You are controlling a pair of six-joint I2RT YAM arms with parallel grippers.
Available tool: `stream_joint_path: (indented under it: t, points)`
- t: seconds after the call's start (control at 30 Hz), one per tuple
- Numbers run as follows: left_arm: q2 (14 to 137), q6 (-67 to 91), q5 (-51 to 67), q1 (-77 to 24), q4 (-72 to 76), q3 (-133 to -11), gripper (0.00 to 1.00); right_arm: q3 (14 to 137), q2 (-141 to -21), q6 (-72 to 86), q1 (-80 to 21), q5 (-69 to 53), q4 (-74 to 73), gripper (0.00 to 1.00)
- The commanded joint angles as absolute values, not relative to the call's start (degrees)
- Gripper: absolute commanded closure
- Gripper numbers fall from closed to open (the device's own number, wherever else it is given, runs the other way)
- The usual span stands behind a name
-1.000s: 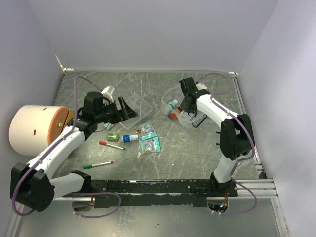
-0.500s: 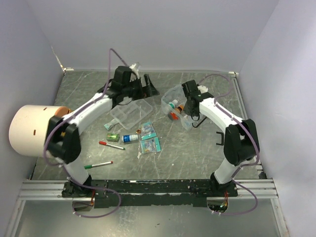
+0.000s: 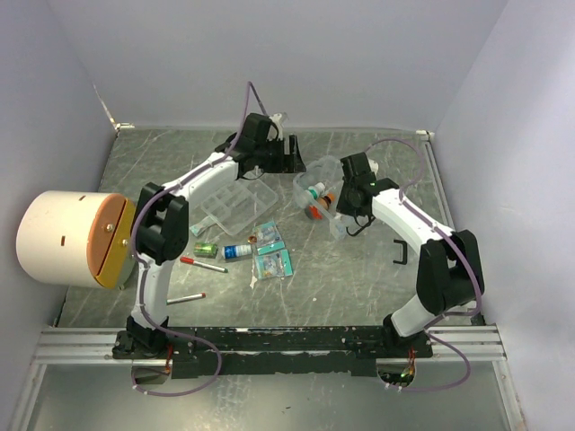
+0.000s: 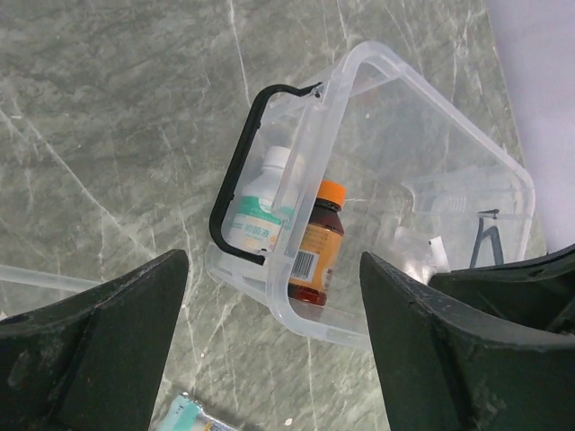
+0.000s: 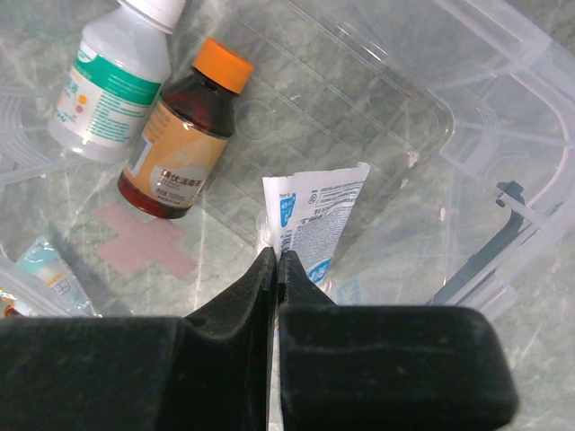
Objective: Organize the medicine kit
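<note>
The medicine kit's clear box (image 3: 312,177) stands at the back middle, and the left wrist view shows its black handle (image 4: 235,176). Inside lie a white bottle (image 5: 115,74) and a brown bottle with an orange cap (image 5: 183,136). My right gripper (image 5: 276,259) reaches into the box, shut on a white and blue packet (image 5: 316,220). My left gripper (image 4: 272,267) hovers open and empty just left of the box (image 4: 422,162). The clear divided tray (image 3: 239,203) lies on the table left of the box.
Teal packets (image 3: 272,250), a small green bottle (image 3: 205,249) and a white bottle (image 3: 236,252) lie in front of the tray. A red pen (image 3: 202,264) and a green pen (image 3: 184,297) lie nearer. A big white cylinder (image 3: 65,238) stands far left. A black clip (image 3: 398,253) lies at the right.
My left arm has swung from the left side of the table up and across to the back middle, beside the box. The right gripper has shifted slightly right, still shut.
</note>
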State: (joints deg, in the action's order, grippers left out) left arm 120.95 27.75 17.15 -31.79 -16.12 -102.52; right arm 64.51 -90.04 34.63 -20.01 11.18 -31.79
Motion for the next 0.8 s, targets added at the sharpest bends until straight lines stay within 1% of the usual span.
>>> stream_joint_path:
  t: [0.0, 0.1, 0.17, 0.3, 0.37, 0.5, 0.67, 0.77]
  points:
    - [122.7, 24.2, 20.1, -32.6, -14.4, -104.6, 0.13, 64.5, -88.2, 32.7, -19.6, 8.0, -29.6, 1.00]
    - [123.6, 23.9, 21.1, -32.5, -12.6, -104.4, 0.19, 64.7, -88.0, 32.6, -19.5, 7.8, -29.1, 1.00]
    - [124.3, 23.3, 21.2, -32.7, -12.8, -104.7, 0.30, 64.7, -87.6, 32.9, -19.5, 7.8, -28.9, 1.00]
    - [123.9, 23.2, 20.7, -32.9, -12.0, -103.1, 0.44, 64.6, -86.4, 33.4, -19.4, 7.1, -28.0, 1.00]
    - [123.5, 23.1, 19.4, -33.3, -12.4, -102.0, 0.50, 64.7, -85.6, 33.6, -19.3, 7.2, -27.8, 1.00]
    - [122.1, 23.6, 17.3, -34.3, -14.8, -99.9, 0.56, 64.4, -83.5, 34.0, -19.3, 7.2, -26.9, 1.00]
    - [119.1, 23.5, 12.6, -36.7, -18.7, -97.3, 0.57, 63.3, -80.7, 35.3, -19.3, 6.9, -25.6, 1.00]
    - [116.9, 24.8, 11.4, -37.5, -20.4, -95.5, 0.59, 61.8, -78.6, 36.4, -19.2, 6.6, -23.8, 1.00]
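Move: Some 3 cm back, 3 cm right and 6 cm below the open left hand lies the near-left rim corner of the clear box. From that hand the orange-capped bottle is about 4 cm back and 10 cm right, the compartment tray about 6 cm back and 10 cm left, both well below. The right hand holds the white packet over the box, whose middle lies about 5 cm ahead, 6 cm left and 5 cm below; the orange-capped bottle is about 5 cm ahead and 7 cm left. Sinking about 4 cm and then drawing back some 3 cm, the left hand comes down to the clear box's near-left rim corner by the black handle, its fingers closing to roughly half their gap, one on either side of the rim. The right hand keeps the white packet pinched and lifts it about 6 cm, its fingertips tilting up some 10 degrees. ##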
